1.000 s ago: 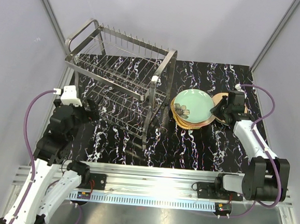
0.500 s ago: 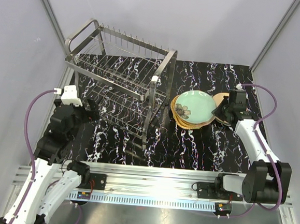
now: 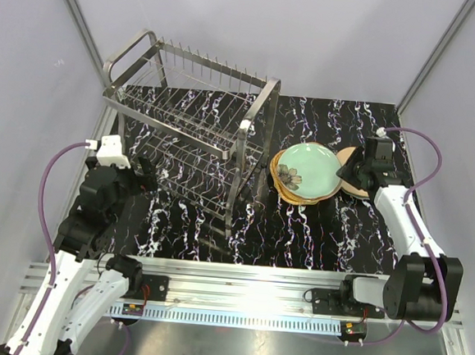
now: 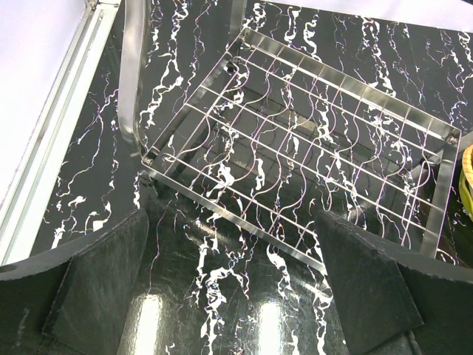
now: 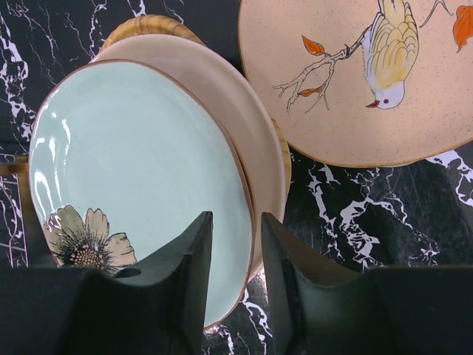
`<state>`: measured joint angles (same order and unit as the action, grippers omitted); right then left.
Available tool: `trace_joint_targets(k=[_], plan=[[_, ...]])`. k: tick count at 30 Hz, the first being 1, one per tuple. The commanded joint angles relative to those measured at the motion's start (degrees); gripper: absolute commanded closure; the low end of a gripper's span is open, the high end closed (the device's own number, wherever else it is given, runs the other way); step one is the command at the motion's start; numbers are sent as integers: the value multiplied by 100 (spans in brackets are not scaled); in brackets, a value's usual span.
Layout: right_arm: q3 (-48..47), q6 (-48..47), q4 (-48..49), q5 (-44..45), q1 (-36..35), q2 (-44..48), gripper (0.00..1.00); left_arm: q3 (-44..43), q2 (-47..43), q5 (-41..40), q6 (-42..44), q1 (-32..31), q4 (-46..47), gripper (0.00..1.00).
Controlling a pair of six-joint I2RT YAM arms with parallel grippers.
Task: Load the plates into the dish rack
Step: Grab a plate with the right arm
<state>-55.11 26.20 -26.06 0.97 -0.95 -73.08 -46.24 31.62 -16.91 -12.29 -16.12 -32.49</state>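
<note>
A stack of plates stands right of centre, topped by a mint-green plate with a flower (image 3: pixel 306 168) (image 5: pixel 133 170). Under it lie a pink-cream plate (image 5: pixel 222 96) and an orange wicker one (image 5: pixel 151 24). A beige plate with a bird (image 5: pixel 355 81) lies just to the stack's right. My right gripper (image 3: pixel 355 172) (image 5: pixel 235 218) hangs open over the stack's right edge, and the mint plate's rim shows in the gap between its fingers. The silver dish rack (image 3: pixel 187 132) (image 4: pixel 310 140) holds no plates. My left gripper (image 3: pixel 143 174) (image 4: pixel 230 218) is wide open in front of the rack's lower tier.
The black marbled mat (image 3: pixel 299 232) covers the table between the arms. The rack's right end post (image 3: pixel 240 169) stands close to the stack's left side. Grey walls enclose the table on three sides.
My right gripper's jaws have widened, and it has shifted slightly back and to the right at the stack's edge. The left arm and the rack have not moved.
</note>
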Motion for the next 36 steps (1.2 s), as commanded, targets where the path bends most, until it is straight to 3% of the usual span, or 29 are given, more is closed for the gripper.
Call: trace_joint_targets(k=[1,7,20,21,28,36], plan=[[-167,-88,5,70,16,-31,59,-43,-15,73,-10,3,217,1],[-105,-97,31,105,16,-92,59,-43,-33,82,-10,4,217,1],[-17,-35,207,-282,16,-312,69,-43,-15,82,-1,-5,217,1],[-17,-27,190,-291,25,-321,78,-43,-15,82,-10,3,217,1],[-87,-62,111,-186,16,-216,96,-43,-15,82,-10,4,217,1],[-70,-62,137,-202,16,-277,100,-43,-24,91,-10,-5,217,1]])
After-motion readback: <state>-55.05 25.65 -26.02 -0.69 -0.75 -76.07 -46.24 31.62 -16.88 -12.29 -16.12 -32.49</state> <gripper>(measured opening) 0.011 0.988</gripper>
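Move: The right hand hovers by the green plate's right rim; the plate's middle is some 10 cm left, 1 cm ahead and 2 cm below. The pink plate under it is centred about 8 cm left, 2 cm ahead, 4 cm down. The bird plate lies roughly 8 cm right, 3 cm ahead and 7 cm below. From the left hand the green plate is about 50 cm right, 12 cm ahead, 13 cm down. The right hand sinks about 2 cm, then its fingers shut, pinching the green plate's right rim. ##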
